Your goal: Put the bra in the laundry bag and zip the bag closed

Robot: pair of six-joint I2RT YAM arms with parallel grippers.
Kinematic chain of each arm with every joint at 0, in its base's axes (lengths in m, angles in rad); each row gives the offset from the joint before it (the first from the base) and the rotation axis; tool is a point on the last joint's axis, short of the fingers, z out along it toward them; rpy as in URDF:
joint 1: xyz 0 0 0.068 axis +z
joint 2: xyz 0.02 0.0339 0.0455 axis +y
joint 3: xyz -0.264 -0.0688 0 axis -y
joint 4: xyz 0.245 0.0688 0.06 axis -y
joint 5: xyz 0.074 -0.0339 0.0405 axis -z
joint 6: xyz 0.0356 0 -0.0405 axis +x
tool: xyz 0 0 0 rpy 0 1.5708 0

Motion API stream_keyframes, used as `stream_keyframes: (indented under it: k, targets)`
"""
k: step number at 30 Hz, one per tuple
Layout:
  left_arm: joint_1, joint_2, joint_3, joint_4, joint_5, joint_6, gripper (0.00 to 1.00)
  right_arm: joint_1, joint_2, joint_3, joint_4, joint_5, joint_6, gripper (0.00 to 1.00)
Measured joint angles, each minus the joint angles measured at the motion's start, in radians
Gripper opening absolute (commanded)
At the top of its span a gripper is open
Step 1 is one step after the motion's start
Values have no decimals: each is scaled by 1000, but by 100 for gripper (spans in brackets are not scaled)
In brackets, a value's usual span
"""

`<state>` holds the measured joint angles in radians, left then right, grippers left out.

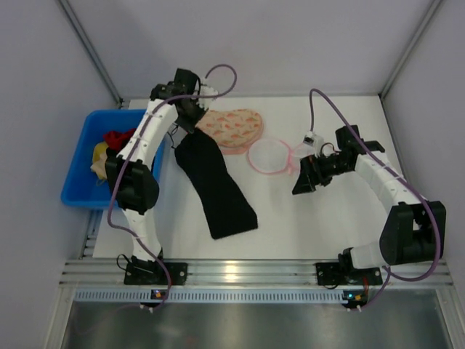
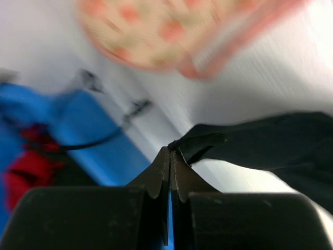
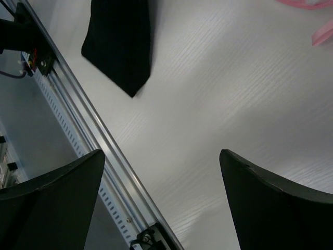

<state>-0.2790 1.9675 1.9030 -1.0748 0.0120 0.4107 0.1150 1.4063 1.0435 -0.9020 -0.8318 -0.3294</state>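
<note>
The bra (image 1: 216, 185) is a long black strip lying slantwise on the white table, left of centre. My left gripper (image 1: 189, 131) is at its far end. In the left wrist view the fingers (image 2: 156, 174) are pressed together, with a fold of the bra's (image 2: 270, 140) edge pinched at the tips of the gripper (image 2: 173, 148). The laundry bag (image 1: 269, 155), round white mesh with a pink rim, lies flat at the table's middle. Just right of it my right gripper (image 1: 302, 182) hovers open, holding nothing. The right wrist view shows the gripper (image 3: 161, 177) over bare table, with the bra's near end (image 3: 122, 47) beyond.
A peach-pink patterned heart-shaped piece (image 1: 234, 127) lies beside the bag's far left side. A blue bin (image 1: 76, 182) with red and yellow cloths stands off the table's left edge. An aluminium rail (image 1: 232, 270) runs along the near edge.
</note>
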Motion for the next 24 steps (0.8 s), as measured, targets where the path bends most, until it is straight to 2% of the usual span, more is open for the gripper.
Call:
stream_keyframes:
  k: [7,10,14,19,24]
  targets:
    - [3,-3,524,-26,-142,-5,0,0,0,18,-2,-1,8,93]
    - [-1,-17,623,2,-210,-4,0,0,0,31,0,-4,16,93]
    - [-8,-94,578,77,-280,-3,0,0,0,53,6,-10,26,93]
    - [-43,-248,384,159,-321,6,0,0,0,53,19,-22,42,92]
    - [-78,-348,285,207,-322,6,0,0,0,53,23,-27,46,93]
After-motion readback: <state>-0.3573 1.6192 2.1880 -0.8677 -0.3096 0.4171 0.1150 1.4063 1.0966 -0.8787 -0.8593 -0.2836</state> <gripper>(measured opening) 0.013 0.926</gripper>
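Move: The left hand already grips the black cloth, and the blue bin's middle lies some 26 cm to its left, 8 cm back and 8 cm lower. The peach printed piece is about 10 cm to this hand's right and 2 cm ahead; the pink-rimmed mesh bag is roughly 29 cm right and 6 cm back, both some 15 cm below. From the right hand the bin is about 59 cm left, 7 cm ahead, 7 cm lower. The left hand hauls the still-pinched black cloth up about 30 cm, tilting its fingers forward-up some 50 degrees. ##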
